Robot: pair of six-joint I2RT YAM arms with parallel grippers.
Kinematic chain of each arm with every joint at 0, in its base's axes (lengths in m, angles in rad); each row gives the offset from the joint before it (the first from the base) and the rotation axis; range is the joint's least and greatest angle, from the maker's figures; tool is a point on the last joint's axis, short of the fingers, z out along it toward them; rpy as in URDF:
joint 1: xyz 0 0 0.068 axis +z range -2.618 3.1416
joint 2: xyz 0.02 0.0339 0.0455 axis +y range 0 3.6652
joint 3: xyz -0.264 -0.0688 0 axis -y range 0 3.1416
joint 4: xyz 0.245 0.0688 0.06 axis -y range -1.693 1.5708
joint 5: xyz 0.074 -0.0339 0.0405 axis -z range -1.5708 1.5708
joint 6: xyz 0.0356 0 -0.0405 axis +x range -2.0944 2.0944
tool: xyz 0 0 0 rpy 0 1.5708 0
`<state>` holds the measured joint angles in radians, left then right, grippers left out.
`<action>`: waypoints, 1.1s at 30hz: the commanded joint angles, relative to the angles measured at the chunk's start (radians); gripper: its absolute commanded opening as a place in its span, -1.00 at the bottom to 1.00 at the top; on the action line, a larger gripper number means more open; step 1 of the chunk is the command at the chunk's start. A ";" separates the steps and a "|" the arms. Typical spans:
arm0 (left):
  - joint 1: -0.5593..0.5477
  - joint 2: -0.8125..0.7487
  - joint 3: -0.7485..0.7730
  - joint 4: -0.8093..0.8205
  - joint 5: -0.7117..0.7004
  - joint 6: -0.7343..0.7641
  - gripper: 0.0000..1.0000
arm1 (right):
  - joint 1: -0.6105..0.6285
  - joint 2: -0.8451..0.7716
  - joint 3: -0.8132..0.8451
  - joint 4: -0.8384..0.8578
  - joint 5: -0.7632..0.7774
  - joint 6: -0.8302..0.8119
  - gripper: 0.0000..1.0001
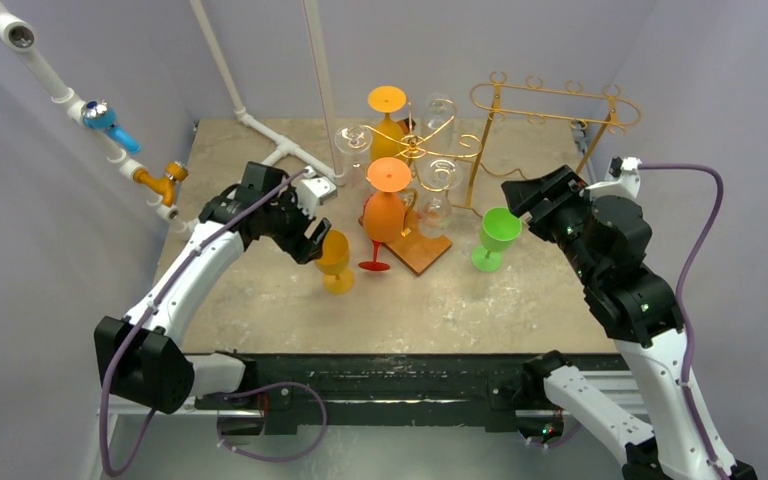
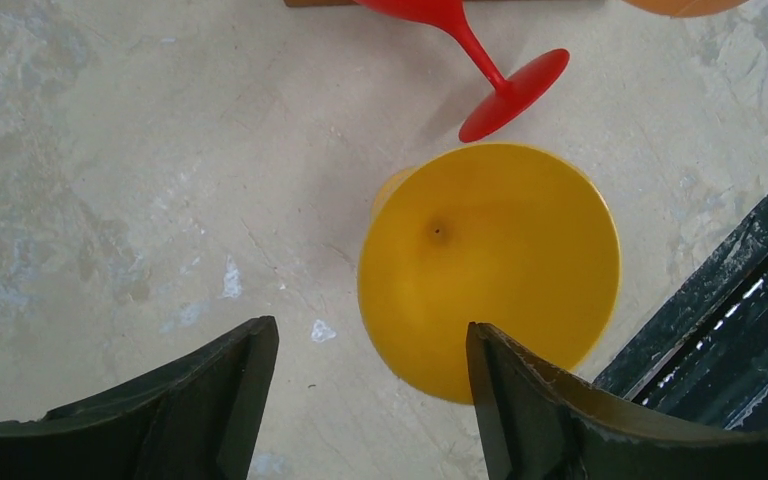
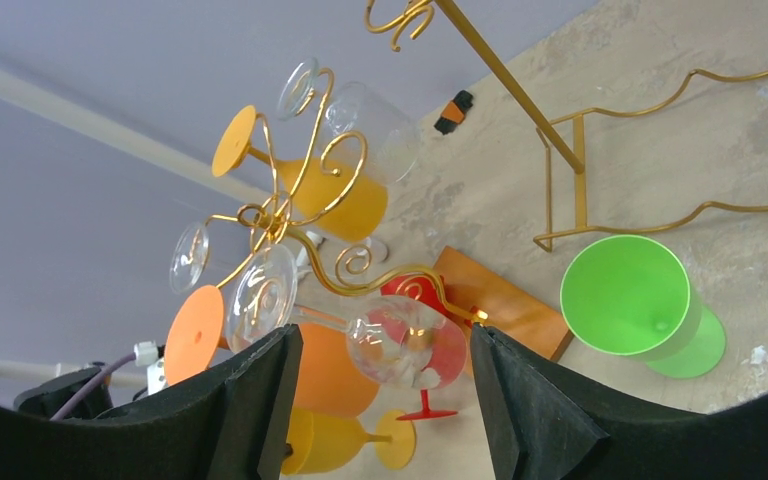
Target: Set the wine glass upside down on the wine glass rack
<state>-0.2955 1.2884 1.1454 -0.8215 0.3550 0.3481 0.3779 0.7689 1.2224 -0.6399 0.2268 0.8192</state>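
Note:
A yellow wine glass (image 1: 335,262) is on the table left of the gold wire rack (image 1: 415,150). My left gripper (image 1: 312,240) is open right beside its bowl. In the left wrist view the yellow glass (image 2: 490,265) shows as a round face ahead of the left gripper (image 2: 370,330), and the right finger (image 2: 520,400) overlaps its edge. A green wine glass (image 1: 495,238) stands upright right of the rack, with my right gripper (image 1: 525,200) open just beyond it. In the right wrist view the green glass (image 3: 630,300) lies off to the right of the open right gripper (image 3: 385,335).
Two orange glasses (image 1: 386,205) and several clear ones (image 1: 438,195) hang upside down on the rack over its wooden base (image 1: 422,248). A red glass (image 1: 373,262) lies at that base. A second gold rack (image 1: 550,110) is back right. White pipes (image 1: 55,85) run at left.

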 commanded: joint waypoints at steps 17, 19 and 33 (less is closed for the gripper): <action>0.021 -0.223 0.196 -0.228 -0.019 0.102 -1.00 | 0.003 -0.001 0.070 0.022 -0.071 -0.016 0.49; 0.021 -0.271 0.334 -0.282 -0.007 0.156 -1.00 | 0.003 0.004 0.079 0.035 -0.099 -0.007 0.69; 0.027 -0.536 0.530 0.460 0.169 0.371 -1.00 | 0.003 0.052 0.103 0.523 -0.592 0.210 0.98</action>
<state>-0.2806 0.7799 1.8103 -0.7280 0.4507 0.6678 0.3779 0.8124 1.3560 -0.4736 -0.1131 0.8837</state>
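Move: The left hand hangs open over the upright yellow wine glass, whose middle is about 4 cm to the right, 1 cm back and 10 cm below. The red glass lying against the board is some 6 cm ahead, 11 cm right and 13 cm below; the orange glass hanging on the rack is about 4 cm ahead, 13 cm right, roughly level in height. From the right hand the yellow glass lies some 28 cm left, 1 cm ahead and 31 cm below. The left fingers sink about 3 cm and pinch the left wall of the yellow wine glass at its rim, one finger inside and one out. Then the hand sweeps up over 40 cm and draws back some 14 cm, fingertips swinging upward about 80 degrees. Late on, the empty right hand rises 9 cm, shifts 6 cm left, turns counter-clockwise and opens fully. ##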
